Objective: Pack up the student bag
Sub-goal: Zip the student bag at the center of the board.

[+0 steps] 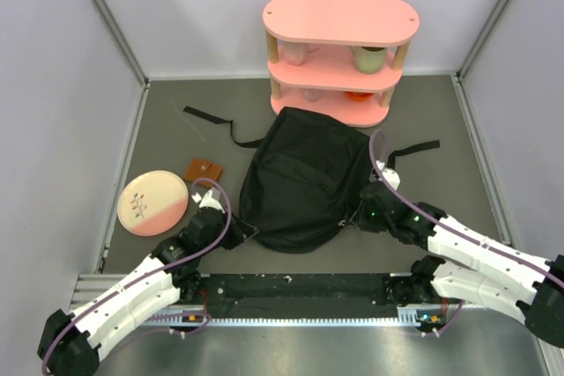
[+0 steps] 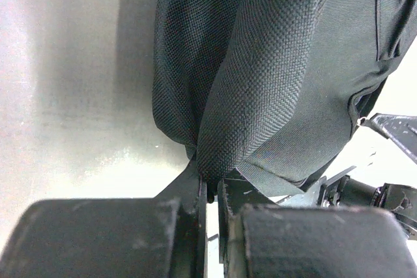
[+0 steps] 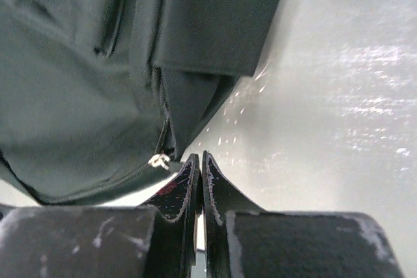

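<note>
The student bag [image 1: 304, 173] is a floppy black backpack lying flat in the middle of the grey table, its straps trailing to the back left and right. At its near left edge my left gripper [image 1: 240, 232] is shut on a fold of the fabric; the left wrist view shows the bag [image 2: 273, 63] pinched between the tips of that gripper [image 2: 212, 190]. My right gripper [image 1: 357, 216] rests at the near right edge. In the right wrist view this gripper [image 3: 200, 159] is shut with nothing between its tips. A silver zipper pull [image 3: 158, 159] on the bag [image 3: 78, 83] sits just left of them.
A pink three-tier shelf [image 1: 339, 59] holding cups stands right behind the bag. A pink and cream plate [image 1: 152, 202] and a small brown wallet-like item [image 1: 203, 169] lie to the left. Grey walls close in on both sides.
</note>
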Motion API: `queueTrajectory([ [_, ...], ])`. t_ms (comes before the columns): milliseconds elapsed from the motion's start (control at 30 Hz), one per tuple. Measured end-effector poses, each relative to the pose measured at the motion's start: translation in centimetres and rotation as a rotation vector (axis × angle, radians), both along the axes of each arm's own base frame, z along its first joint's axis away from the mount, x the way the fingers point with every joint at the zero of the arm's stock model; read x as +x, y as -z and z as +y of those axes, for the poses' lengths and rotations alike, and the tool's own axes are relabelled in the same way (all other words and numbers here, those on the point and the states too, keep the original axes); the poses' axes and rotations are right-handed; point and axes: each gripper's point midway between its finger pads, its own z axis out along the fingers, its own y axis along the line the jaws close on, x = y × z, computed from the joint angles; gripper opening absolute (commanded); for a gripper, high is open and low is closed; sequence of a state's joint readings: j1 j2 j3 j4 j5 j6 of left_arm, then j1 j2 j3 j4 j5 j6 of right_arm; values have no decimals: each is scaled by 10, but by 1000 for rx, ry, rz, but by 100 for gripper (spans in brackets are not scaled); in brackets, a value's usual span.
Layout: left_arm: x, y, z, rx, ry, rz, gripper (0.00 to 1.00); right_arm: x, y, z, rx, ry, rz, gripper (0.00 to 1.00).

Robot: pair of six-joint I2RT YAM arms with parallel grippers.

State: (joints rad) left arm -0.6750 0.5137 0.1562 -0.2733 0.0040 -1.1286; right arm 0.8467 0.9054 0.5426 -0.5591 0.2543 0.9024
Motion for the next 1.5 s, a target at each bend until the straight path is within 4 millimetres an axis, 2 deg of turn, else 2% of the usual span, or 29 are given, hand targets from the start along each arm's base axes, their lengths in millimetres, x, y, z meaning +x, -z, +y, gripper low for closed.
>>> queueTrajectory([
  [300,-1,5,-1,-4,10,11,0,28,-5,-37,-60,140,-62,0],
  [333,-2,6,-1,-5,12,13,4,29,-6,-37,-66,133,-62,1],
  [400,-2,8,-2,-8,15,15,23,31,-10,-32,-56,107,-65,15],
  [433,-2,8,-3,-11,21,12,42,30,-11,-29,-45,93,-66,25],
  [467,-3,9,-4,-15,29,11,50,29,-13,-27,-32,79,-67,30],
  [500,-3,10,-6,-24,40,8,55,28,-15,-24,-17,67,-67,36],
  [533,-4,9,-8,-35,50,7,59,26,-18,-20,7,50,-71,48],
  [633,-5,3,-16,-75,80,-5,63,19,-33,-3,145,-17,-116,60],
  [767,-7,-1,-23,-104,112,-2,67,4,-39,15,271,-120,-132,61],
  [933,-9,-3,-27,-124,134,4,70,-7,-24,28,283,-165,-29,59],
  [1033,-10,-4,-28,-129,138,9,70,-16,-14,35,323,-124,83,59],
  [1133,-10,-1,-28,-124,137,17,70,-21,-14,43,391,-76,135,59],
  [1500,-11,2,-36,-139,163,45,70,-21,-6,52,530,90,235,54],
])
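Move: The right hand, shut on the pull tab by the bag's front right corner, has the zipper pull about 2 cm to its left, level with it and 2 cm lower; the student bag's middle lies some 12 cm ahead and 13 cm left, the right strap 20 cm ahead and 18 cm right. The left hand pinches the bag's front left corner: the bag's middle is about 14 cm ahead and 14 cm right, the wallet 16 cm ahead and 14 cm left, the plate 8 cm ahead and 28 cm left. The right hand first draws the zipper tab forward and to the right, about 3 cm each way, then opens wide, lifts off some 3 cm and swings back and about 9 cm to the left, sinking again with its left side rolled up some 30 degrees so that the open fingers come down about the bag's front right corner. The left hand keeps its pinch at first, then opens too, lets go of the front left corner and eases right 3 to 4 cm along the bag's front edge, still low around the cloth. ##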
